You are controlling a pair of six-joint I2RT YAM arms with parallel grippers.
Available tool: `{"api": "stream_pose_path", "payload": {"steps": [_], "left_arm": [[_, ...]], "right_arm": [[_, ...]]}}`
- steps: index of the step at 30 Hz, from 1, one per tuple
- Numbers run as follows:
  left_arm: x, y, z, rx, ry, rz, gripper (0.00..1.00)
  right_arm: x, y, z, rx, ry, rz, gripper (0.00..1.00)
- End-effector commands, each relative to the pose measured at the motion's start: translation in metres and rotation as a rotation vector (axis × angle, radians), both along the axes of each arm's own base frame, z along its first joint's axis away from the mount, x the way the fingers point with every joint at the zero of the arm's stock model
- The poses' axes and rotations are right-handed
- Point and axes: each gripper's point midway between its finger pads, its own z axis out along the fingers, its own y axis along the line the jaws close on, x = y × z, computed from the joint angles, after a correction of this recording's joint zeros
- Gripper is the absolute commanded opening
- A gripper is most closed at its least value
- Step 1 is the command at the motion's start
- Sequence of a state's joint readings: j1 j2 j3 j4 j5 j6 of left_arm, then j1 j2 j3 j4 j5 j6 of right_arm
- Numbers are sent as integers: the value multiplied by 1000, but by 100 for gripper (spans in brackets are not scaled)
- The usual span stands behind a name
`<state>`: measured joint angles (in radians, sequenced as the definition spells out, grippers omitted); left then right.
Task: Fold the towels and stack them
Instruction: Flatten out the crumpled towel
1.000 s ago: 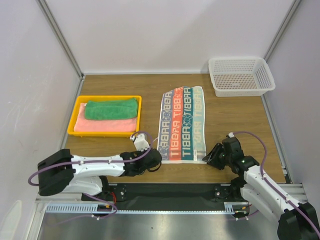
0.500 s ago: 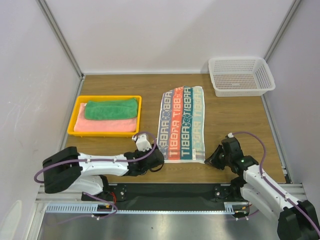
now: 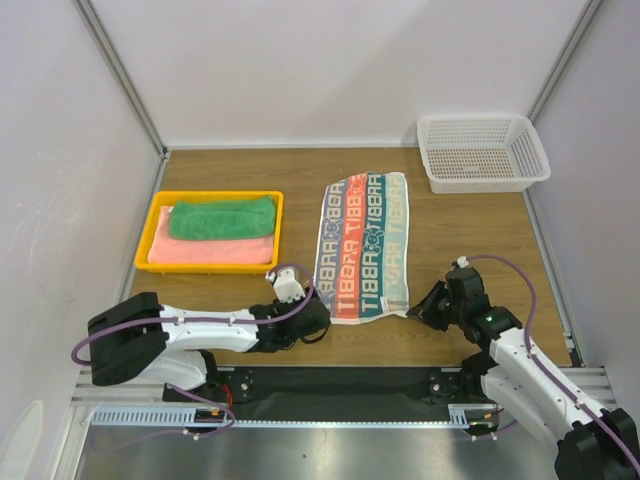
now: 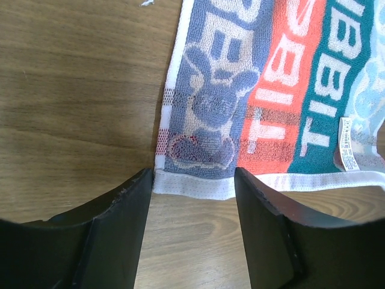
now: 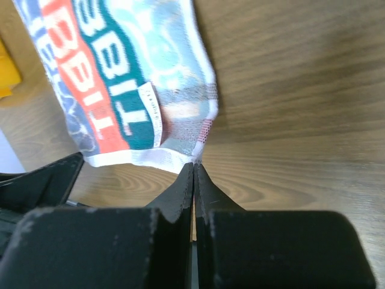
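Note:
The white-and-teal patterned towel (image 3: 365, 245) with pale letters on red-orange and teal stripes lies spread flat on the table's middle. My left gripper (image 3: 314, 320) is open at its near left corner, the white hem (image 4: 192, 185) lying just past the fingertips (image 4: 142, 180). My right gripper (image 3: 425, 308) is shut on the towel's near right corner (image 5: 191, 153), which is slightly raised and curled. The green towel (image 3: 222, 216) rests folded on the salmon-pink towel (image 3: 210, 250) inside the yellow tray.
The yellow tray (image 3: 210, 195) stands at the left of the wooden table. A white mesh basket (image 3: 480, 150) sits at the back right. White walls close in the back and both sides.
My left gripper has opened at the near left corner. My right gripper has shut on the near right corner, and the towel's near edge has shifted slightly.

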<state>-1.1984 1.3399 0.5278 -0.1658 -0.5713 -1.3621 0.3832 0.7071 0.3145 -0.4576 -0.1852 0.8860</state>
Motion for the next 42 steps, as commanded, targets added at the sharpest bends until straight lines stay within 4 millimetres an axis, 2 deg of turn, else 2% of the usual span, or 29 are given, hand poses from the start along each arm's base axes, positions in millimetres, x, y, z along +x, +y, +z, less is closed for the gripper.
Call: {"api": "stream_pose_path", "payload": {"steps": [1, 7, 8, 13, 16, 20, 25, 27, 32, 34, 41, 42], "left_arm": [[-6, 4, -12, 3, 31, 2, 63], [-5, 9, -14, -38, 36, 34, 55], [-4, 9, -13, -46, 30, 42, 48], [-2, 12, -14, -58, 23, 65, 28], [3, 14, -13, -57, 5, 83, 1], [10, 18, -3, -53, -31, 85, 0], [21, 18, 33, -7, -126, 25, 0], [21, 18, 38, 29, -137, -4, 0], [18, 3, 38, 8, -111, -59, 0], [19, -4, 44, -11, -119, -67, 0], [29, -12, 75, -67, -156, -23, 0], [30, -12, 79, -77, -160, -5, 0]], "right_arm": [[9, 7, 22, 34, -57, 16, 0], [10, 7, 25, 34, -63, 12, 0], [10, 6, 24, 30, -61, 10, 0], [10, 6, 20, 23, -55, 12, 0], [10, 5, 20, 19, -54, 14, 0], [12, 4, 20, 2, -62, 16, 0], [22, 9, 34, 13, -106, 35, 0], [19, 12, 32, 19, -84, 55, 0], [1, 15, 13, 37, -9, 66, 36], [-1, 19, 13, 61, -18, 78, 48], [-13, 31, 4, 144, 51, 48, 77], [-13, 31, 4, 154, 59, 24, 77]]}}
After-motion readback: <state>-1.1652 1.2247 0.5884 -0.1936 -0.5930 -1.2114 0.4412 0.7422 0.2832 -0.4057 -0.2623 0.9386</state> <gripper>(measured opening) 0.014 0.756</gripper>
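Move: The left hand is low over the towel's near-left corner, its open fingers either side of the near edge; the corner lies about 2 cm to its left and 1 cm below. The towel's label is some 11 cm to its right and 3 cm ahead, and a scrap of thread about 8 cm ahead and 3 cm left. The right hand already pinches the near-right corner slightly off the table; from it the near-left corner lies about 17 cm left, level, 3 cm lower. Sinking barely a centimetre, the left hand shuts its fingers on the towel just by its near-left corner, then raises the pinched cloth some 5 cm, easing forward about 2 cm and swaying left, then back right. The right hand holds its corner almost still, rises a little, then opens wide to let go and slides back, left and down about 3 cm, staying open around that corner. ##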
